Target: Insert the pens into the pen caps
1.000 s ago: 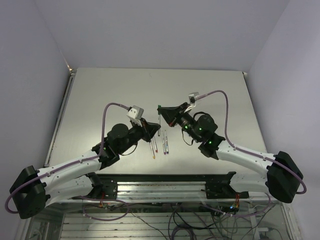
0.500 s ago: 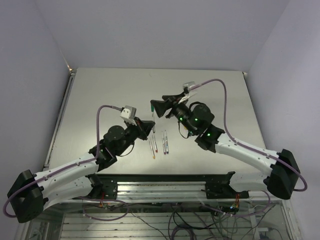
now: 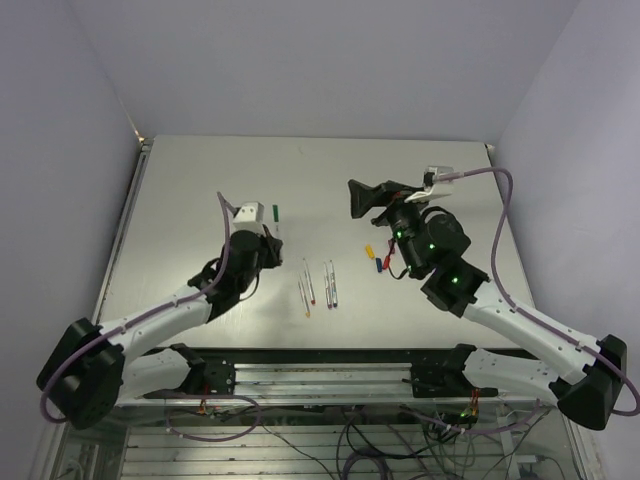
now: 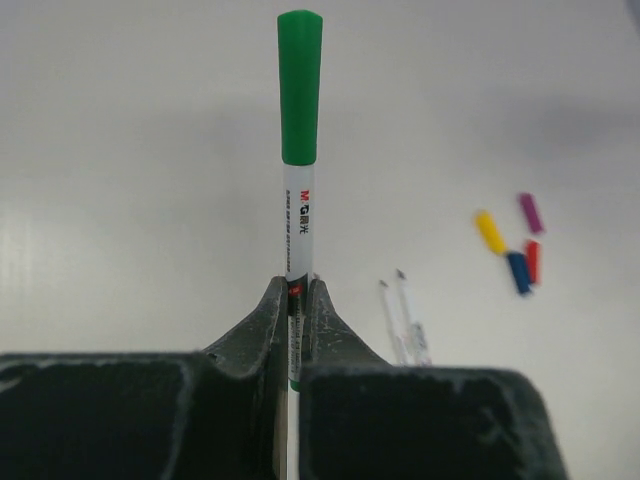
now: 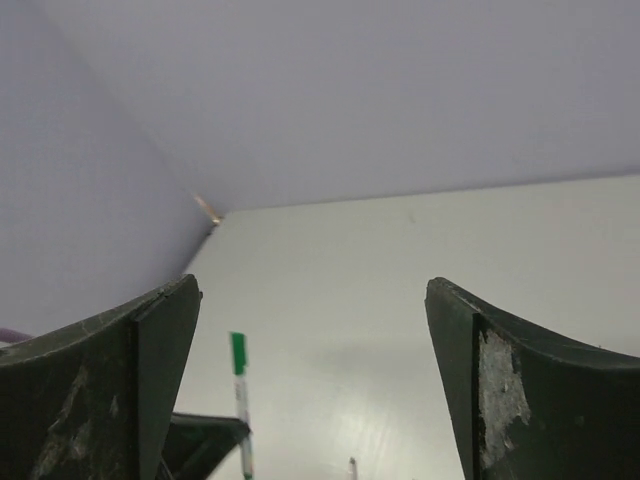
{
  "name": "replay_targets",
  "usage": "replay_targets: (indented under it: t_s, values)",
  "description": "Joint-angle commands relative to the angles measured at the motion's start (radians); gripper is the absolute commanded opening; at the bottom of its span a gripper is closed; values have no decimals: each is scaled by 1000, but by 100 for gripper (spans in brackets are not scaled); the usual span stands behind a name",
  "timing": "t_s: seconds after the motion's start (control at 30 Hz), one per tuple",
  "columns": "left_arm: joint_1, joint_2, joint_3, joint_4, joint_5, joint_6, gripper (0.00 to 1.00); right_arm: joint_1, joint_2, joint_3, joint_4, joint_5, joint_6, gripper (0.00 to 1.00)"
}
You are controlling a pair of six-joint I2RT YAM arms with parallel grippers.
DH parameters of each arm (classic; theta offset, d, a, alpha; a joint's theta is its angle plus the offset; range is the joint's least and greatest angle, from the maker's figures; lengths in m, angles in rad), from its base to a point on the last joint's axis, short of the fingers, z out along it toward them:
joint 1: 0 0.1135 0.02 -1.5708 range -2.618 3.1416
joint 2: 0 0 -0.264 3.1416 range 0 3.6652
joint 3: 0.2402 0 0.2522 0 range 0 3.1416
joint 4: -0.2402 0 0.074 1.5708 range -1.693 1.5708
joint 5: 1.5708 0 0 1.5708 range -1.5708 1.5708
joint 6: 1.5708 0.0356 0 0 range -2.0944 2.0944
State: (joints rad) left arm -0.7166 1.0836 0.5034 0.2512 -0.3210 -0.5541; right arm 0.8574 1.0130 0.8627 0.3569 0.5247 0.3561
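My left gripper is shut on a grey-white pen that points away from it and wears the green cap. In the top view the same gripper is left of centre, the green cap sticking out past it. My right gripper hovers right of centre, open and empty, its fingers wide apart. Several uncapped pens lie side by side on the table between the arms. The yellow, purple, blue and red caps lie loose in a cluster below the right gripper.
The grey table is walled on the left, back and right. A metal rail with both arm bases runs along its near edge.
The right gripper has opened, let go of the green cap and drawn back to the right. The left arm has swung left with the pen, which now carries the green cap.
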Motion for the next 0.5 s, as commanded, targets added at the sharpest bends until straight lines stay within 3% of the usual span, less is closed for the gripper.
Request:
replay_targets:
  t_s: [0.0, 0.1, 0.47]
  values:
    - [130, 93, 84, -73, 71, -9, 7, -44, -11, -4, -154, 101, 21, 89]
    - [182, 181, 157, -138, 89, 10, 7, -77, 2, -14, -202, 139, 58, 76]
    - [258, 434, 278, -203, 184, 5, 7, -105, 31, -63, -289, 213, 155, 70]
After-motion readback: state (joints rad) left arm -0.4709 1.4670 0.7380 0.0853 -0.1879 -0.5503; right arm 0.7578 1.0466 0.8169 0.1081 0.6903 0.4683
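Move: The left hand holds the green-capped pen; the bare table it heads for lies about 8 cm ahead, 4 cm left and 14 cm below, with the orange-ended pen some 10 cm back and 6 cm right. About 36 cm below the right hand, the yellow cap lies 2 cm ahead and 5 cm right, the blue cap 2 cm back and 7 cm right, the red cap 1 cm back and 9 cm right. Left lowers the gripped pen 7 cm forward-left towards bare table; right, partly closing, sinks 9 cm, rightward, towards caps. ##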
